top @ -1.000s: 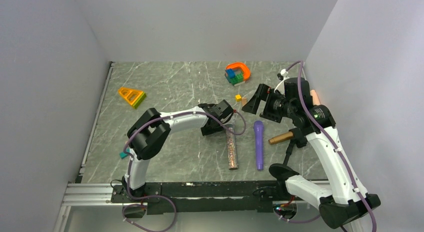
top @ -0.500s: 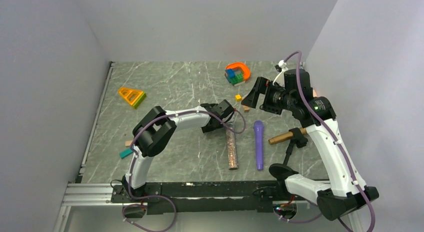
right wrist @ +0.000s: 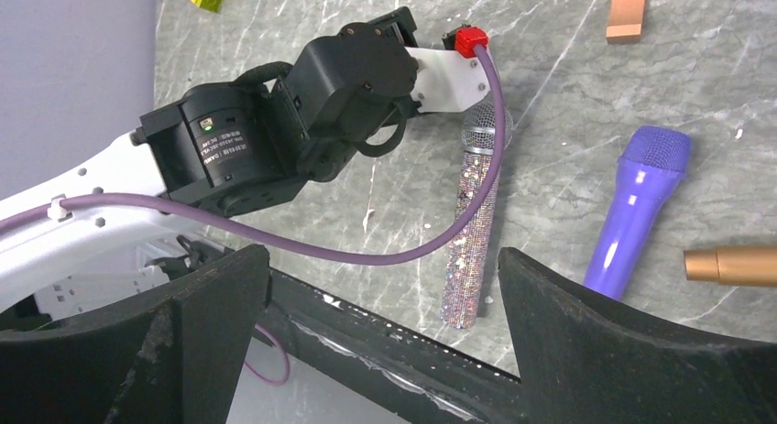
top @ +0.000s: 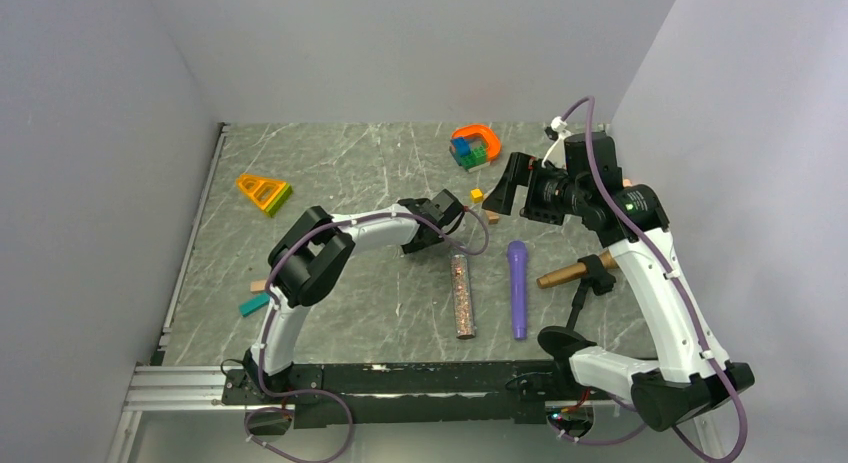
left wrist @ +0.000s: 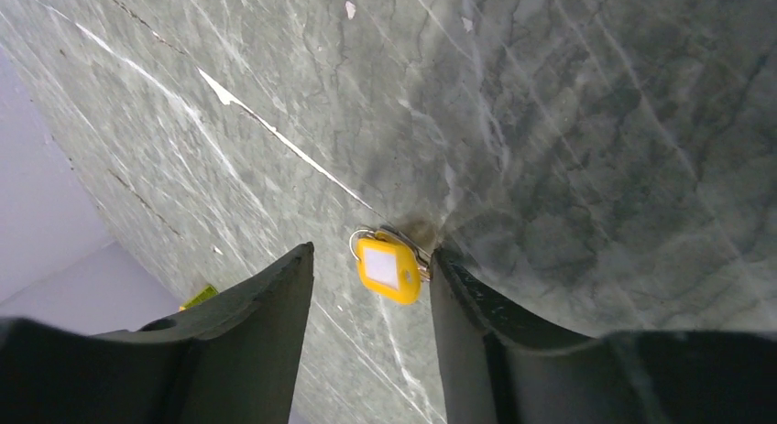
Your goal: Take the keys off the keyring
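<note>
In the left wrist view the keys show as a small yellow tag (left wrist: 388,269) with a white label, lying flat on the marble table and hung on a thin metal keyring (left wrist: 360,240). My left gripper (left wrist: 371,252) is open and low over the table, one finger on each side of the tag. The right finger (left wrist: 458,296) is close against the ring side; whether it touches is unclear. From above, the left gripper (top: 447,212) hides the keys. My right gripper (top: 506,187) hangs open above the table, tilted toward the left arm, nothing between its fingers (right wrist: 383,259).
A glitter microphone (top: 462,297), a purple microphone (top: 517,288) and a gold one (top: 565,274) lie near the front. A small yellow cube (top: 477,195) and a copper block (top: 491,218) sit between the two grippers. Colored blocks (top: 474,146) at the back, a triangular frame (top: 263,193) far left.
The left gripper has slid away from the glitter microphone's head toward the back, and its jaws have narrowed. The right gripper has lifted and shifted slightly toward the back.
</note>
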Tool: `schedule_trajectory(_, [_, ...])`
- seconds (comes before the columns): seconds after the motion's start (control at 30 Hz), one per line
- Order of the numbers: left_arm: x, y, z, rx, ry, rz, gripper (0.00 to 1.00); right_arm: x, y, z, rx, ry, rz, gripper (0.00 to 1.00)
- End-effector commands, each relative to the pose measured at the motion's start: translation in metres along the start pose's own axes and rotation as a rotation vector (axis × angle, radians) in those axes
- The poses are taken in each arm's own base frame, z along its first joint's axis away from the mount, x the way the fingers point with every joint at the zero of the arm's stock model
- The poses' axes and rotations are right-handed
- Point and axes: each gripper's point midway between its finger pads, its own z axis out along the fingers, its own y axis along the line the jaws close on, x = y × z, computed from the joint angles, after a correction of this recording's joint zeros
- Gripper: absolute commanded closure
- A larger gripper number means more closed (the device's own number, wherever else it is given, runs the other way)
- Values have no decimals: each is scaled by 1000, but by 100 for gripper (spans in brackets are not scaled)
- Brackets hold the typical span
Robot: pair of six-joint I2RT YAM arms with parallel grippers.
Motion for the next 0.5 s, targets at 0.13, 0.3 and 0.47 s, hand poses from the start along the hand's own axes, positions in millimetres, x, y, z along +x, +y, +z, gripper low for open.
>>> schedule_trajectory(0.13, [-5, -6, 6, 27, -14, 7, 61, -10, 4, -3, -11, -18, -29, 0])
schedule_trajectory(0.3, [-9, -3, 1, 28, -33, 2, 74, -10, 4, -2, -10, -16, -26, 0])
schedule_trajectory(0.47, [-15, 7, -6, 5, -47, -1, 100, -10, 2, -2, -8, -19, -23, 0])
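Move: The keyring with its yellow-headed key lies almost exactly between the open left fingertips, about 1 cm below. From the left hand, the glitter microphone's middle is some 12 cm right and 14 cm back; the yellow cube is about 15 cm right and 11 cm ahead, with the wooden block 17 cm right and 7 cm ahead. The keyring is roughly 12 cm ahead of the right hand, 15 cm left and 27 cm below. Keep the left gripper over the keyring and its tilt as it is, lower it only about half a centimetre, and close the fingers from a bit over half open to nearly shut, so that the tips pinch the yellow key head, leaving the metal key shafts sticking out beside them. ##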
